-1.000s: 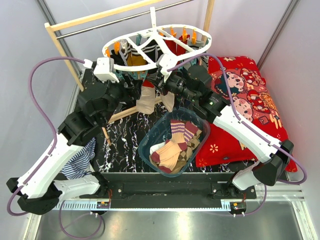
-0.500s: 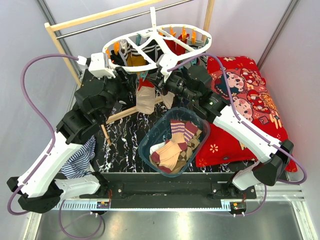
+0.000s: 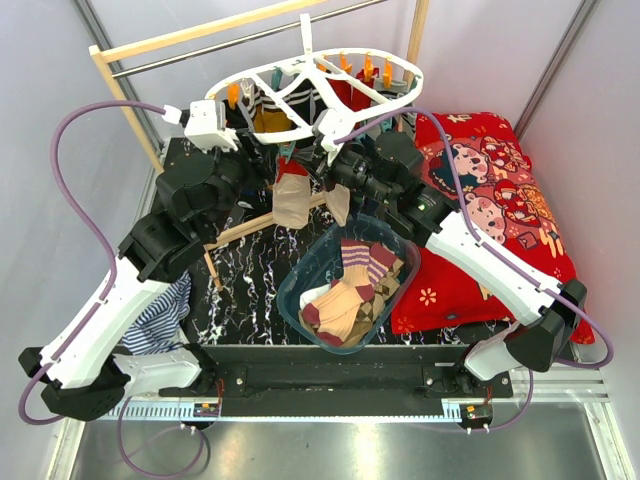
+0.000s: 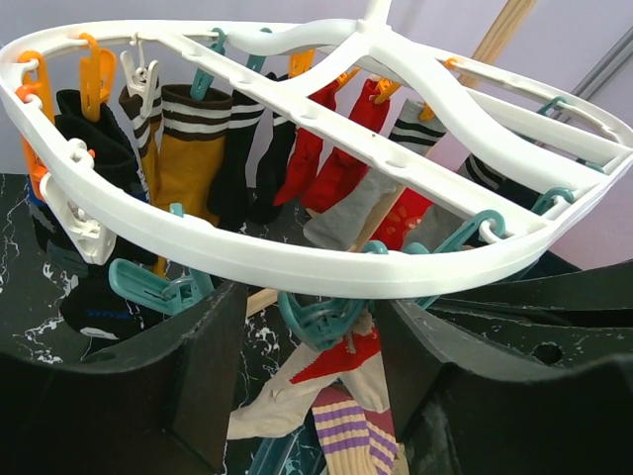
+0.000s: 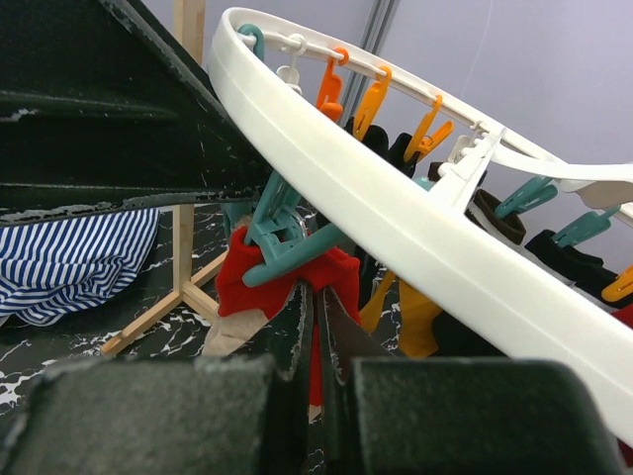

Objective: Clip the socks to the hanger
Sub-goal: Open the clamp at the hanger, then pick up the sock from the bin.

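The white oval hanger [image 3: 398, 98] hangs from the rack with several socks clipped on. At its near rim [image 4: 297, 262] a teal clip [image 4: 326, 319] sits on the red cuff of a red-and-beige sock [image 3: 290, 200]. My left gripper [image 4: 315, 332] is open. Its fingers [image 4: 203, 366] stand on either side of that clip, the left one clearly apart from it. My right gripper [image 5: 326, 317] is shut on the same sock [image 5: 247, 287], pinching red fabric just below the teal clip [image 5: 287, 242] under the hanger's rim [image 5: 396, 237].
A clear bluish tub [image 3: 297, 292] holds more socks [image 3: 345, 300] in front of the arms. To the right lies a red cartoon-print cushion [image 3: 480, 200], and a blue-white striped cloth [image 3: 160, 320] lies to the left. The wooden rack [image 3: 130, 100] stands behind.
My left gripper's jaws have drawn closer together around the teal clip, and the left wrist has shifted slightly up toward the hanger. The right arm has stayed put.
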Action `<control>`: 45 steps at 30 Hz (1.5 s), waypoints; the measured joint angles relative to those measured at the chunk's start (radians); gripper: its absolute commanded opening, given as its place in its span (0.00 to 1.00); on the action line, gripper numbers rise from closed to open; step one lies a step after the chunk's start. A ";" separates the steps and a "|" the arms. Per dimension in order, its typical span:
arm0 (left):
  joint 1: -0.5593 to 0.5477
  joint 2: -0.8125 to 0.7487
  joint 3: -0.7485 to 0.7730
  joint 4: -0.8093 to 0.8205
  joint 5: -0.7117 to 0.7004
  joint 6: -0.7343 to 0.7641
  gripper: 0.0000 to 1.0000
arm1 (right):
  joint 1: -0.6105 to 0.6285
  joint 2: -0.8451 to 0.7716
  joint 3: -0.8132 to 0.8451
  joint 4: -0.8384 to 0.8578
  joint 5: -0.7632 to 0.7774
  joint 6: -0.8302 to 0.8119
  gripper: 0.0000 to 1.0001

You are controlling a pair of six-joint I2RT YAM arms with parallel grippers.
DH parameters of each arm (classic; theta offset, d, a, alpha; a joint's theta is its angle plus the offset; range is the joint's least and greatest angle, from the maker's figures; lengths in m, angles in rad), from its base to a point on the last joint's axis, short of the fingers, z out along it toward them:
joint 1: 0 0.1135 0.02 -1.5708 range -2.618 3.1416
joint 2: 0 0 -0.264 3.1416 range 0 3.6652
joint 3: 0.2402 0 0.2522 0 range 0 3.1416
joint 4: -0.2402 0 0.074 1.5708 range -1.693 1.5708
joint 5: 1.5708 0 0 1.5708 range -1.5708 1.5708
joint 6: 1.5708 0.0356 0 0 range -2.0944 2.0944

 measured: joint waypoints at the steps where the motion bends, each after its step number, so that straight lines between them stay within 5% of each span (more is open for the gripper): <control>1: 0.000 0.000 0.001 0.000 0.000 0.000 0.54 | 0.000 0.000 0.000 0.000 0.000 0.000 0.04; 12: 0.000 0.000 0.021 -0.002 -0.004 0.003 0.53 | 0.000 -0.004 -0.003 0.003 0.000 0.000 0.04; 20: 0.000 0.007 0.031 -0.006 -0.004 -0.001 0.22 | 0.000 -0.005 -0.006 0.006 0.000 0.000 0.04; 27: 0.000 0.007 0.034 -0.007 -0.005 -0.003 0.12 | 0.000 -0.012 -0.019 0.006 0.003 0.000 0.05; 35: 0.000 0.007 0.034 -0.006 -0.006 -0.003 0.12 | 0.000 -0.041 -0.055 0.000 0.006 0.019 0.38; 45: 0.000 0.004 -0.001 0.014 -0.006 0.007 0.11 | -0.002 -0.241 -0.180 -0.176 0.080 0.175 0.48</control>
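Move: The teal clamp over the red-and-cream sock hangs between the left hand's half-open fingers, about 1 cm ahead and 1 cm to the right, level with them. An empty teal clamp hangs roughly 5 cm to the left of this hand, level with it; another clamp is some 5 cm to its right and 2 cm farther out. From the right hand, already pinching the sock's red cuff, the first clamp lies about 3 cm left, 1 cm ahead and 2 cm higher. The clamp on the hanger's near rim is closed on by the left fingers, which rise about 1 cm, narrow from half open to roughly a quarter, keep their squeeze and ease back down. The right hand first holds the cuff still, then opens, lets go and draws away rightward and back some 7 cm, sinking 3 cm and tipping downward. ##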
